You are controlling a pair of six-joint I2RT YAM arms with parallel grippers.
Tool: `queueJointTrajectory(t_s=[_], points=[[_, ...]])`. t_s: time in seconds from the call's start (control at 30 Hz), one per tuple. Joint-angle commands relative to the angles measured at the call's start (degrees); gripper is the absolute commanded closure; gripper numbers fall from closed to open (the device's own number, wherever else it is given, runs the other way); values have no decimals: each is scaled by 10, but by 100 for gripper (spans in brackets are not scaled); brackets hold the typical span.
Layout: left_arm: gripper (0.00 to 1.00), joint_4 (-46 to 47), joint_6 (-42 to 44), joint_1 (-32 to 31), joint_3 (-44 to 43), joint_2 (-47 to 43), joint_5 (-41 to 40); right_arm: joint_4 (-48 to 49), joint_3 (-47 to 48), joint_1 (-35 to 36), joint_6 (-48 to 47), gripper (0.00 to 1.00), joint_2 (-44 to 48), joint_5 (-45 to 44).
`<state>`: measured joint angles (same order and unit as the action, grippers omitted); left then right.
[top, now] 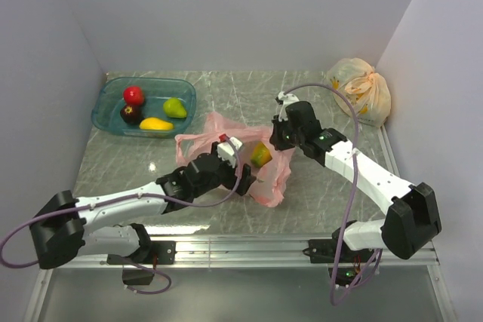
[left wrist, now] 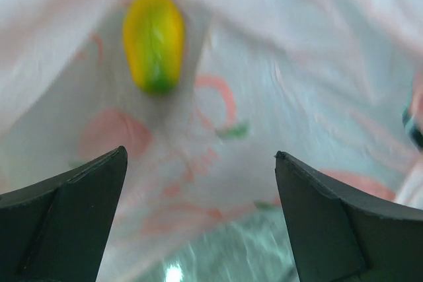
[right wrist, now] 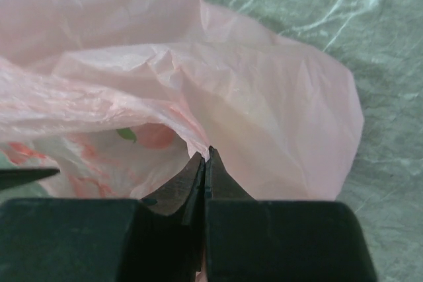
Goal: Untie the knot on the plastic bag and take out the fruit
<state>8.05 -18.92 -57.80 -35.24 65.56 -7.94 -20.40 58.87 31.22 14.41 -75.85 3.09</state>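
Observation:
The pink plastic bag (top: 264,171) lies open in the middle of the table with one yellow-green fruit (top: 261,154) inside it. My left gripper (top: 230,148) reaches into the bag's mouth, open, nothing between its fingers. In the left wrist view that fruit (left wrist: 153,39) lies ahead of the wide-apart fingers (left wrist: 73,209), and the bag's printed wall (left wrist: 277,84) fills the view. My right gripper (top: 281,135) is shut on the bag's rim, a thin fold of pink film (right wrist: 198,143) pinched at its tips (right wrist: 206,155). Other fruit, a red apple (top: 133,95), a dark one (top: 130,113), a green pear (top: 175,108) and a yellow one (top: 155,124), lie in the tub.
A teal plastic tub (top: 185,90) stands at the back left. A pale yellow knotted bag with orange print (top: 364,90) sits at the back right by the wall. White walls close in the table on three sides.

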Motion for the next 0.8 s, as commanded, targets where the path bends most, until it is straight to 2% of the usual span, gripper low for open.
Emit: queueJointTrajectory(t_s=[0.0,0.27,0.53,0.77], points=[[1,127,92,0,-38,45,-29,35,-17,-2,-9,100,26,17],[1,253,183,12,-100,228,-40,43,-26,-2,3,100,39,62],[0,324,201,58,-149,368,32,34,-38,-3,7,100,40,67],[1,386,167,79,-175,452,89,46,-56,-2,21,100,32,94]])
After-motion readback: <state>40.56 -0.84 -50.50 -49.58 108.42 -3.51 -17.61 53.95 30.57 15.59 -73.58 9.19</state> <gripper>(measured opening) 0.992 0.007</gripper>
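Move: The yellow-green fruit lies in the open bag about 14 cm ahead of the left hand, 7 cm to its right and 12 cm below. The bag rim pinched by the right fingers is some 11 cm ahead, 11 cm right and 2 cm above the left hand; the bag's near corner is roughly 3 cm back, 9 cm right and 13 cm down. From the right hand, the fruit is about 2 cm ahead, 4 cm left and 14 cm below. Bring the left gripper, still wide open, forward and to the right into the bag's mouth, some 12 cm forward and nearly 8 cm right, first almost level, then sinking about 8 cm to the fruit in under the film. Let its fingers tip up towards level by about 15 degrees. Keep the right fingers shut on the rim, easing them back slightly. ##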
